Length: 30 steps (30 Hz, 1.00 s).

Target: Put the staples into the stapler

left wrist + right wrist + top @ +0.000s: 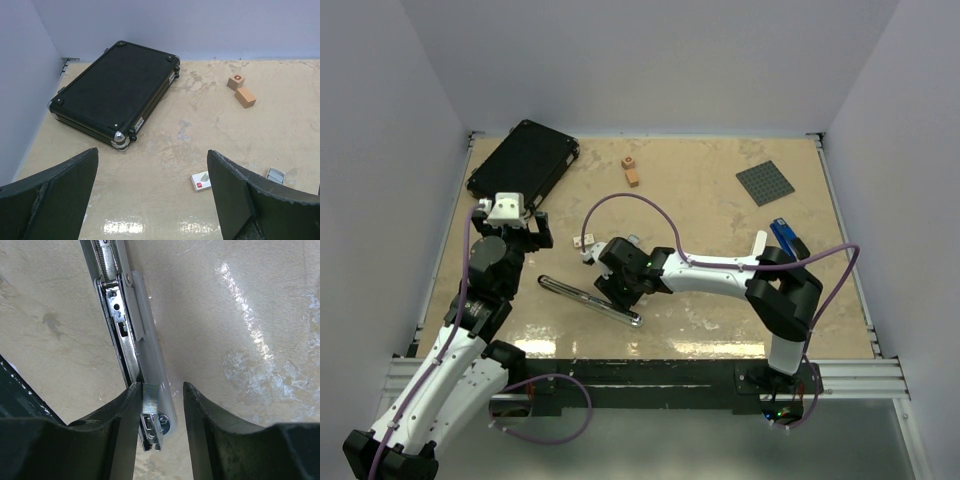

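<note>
The stapler [588,298] lies opened out flat in the middle of the table. In the right wrist view its silver magazine channel [120,330] is exposed, with the spring showing. The staples [149,396], a small grey metal block, sit on the channel's near end and touch my right gripper's left finger. My right gripper [161,390] is low over that end, and there is a clear gap between the block and its right finger. It also shows in the top view [617,290]. My left gripper [152,155] is open, empty, and hovers left of the stapler [535,232].
A black case [525,160] lies at the back left. Two wooden blocks [631,170] and a grey baseplate [765,182] sit further back. A blue stapler [788,238] and a white bar [759,243] lie to the right. Small white boxes [201,181] are near my left gripper.
</note>
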Available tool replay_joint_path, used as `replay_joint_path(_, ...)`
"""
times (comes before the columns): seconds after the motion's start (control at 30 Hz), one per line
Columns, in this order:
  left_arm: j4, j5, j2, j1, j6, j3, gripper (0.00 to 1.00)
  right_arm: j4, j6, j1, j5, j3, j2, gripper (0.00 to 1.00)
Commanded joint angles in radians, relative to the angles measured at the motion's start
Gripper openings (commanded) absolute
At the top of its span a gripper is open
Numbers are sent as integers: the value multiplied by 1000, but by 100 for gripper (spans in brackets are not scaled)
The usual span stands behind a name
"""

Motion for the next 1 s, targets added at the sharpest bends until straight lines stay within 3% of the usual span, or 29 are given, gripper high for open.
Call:
replay_joint_path(0.0, 10, -2, -5, 9, 5, 45, 94, 5, 5, 6, 38, 23, -18, 41)
replay_joint_path(0.17, 10, -2, -8, 9, 5, 45, 94, 3, 9, 6, 62, 19, -35, 35)
replay_joint_path(0.43, 8, -3, -8, 9, 5, 43, 94, 17, 11, 6, -2, 6, -9, 33)
replay_joint_path(0.73, 6, -3, -11, 9, 3, 45, 94, 15, 9, 6, -22, 18, -24, 17)
replay_joint_path(0.97, 6, 0, -9, 9, 3, 45, 94, -6, 6, 4, -2, 43, -79, 16)
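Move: The strip of staples stands between the right hand's open fingertips on the front end of the opened stapler, about 1 cm back of the midpoint and level with it, against the rear finger. The stapler's middle is some 8 cm left and 3 cm ahead. The white box lies about 18 cm ahead and 12 cm left, the grey block 18 cm ahead and 2 cm right. From the idle left hand, the staples are roughly 25 cm right, 11 cm back, 21 cm below. Staying almost in place over the stapler's front end, the right hand closes its fingers in steps from a bit under half open to nearly shut, the front finger coming up to the staples so that both pads pinch them. The hand eases forward a trace, then back about half a centimetre, without turning; the grip effort rises at the end. ##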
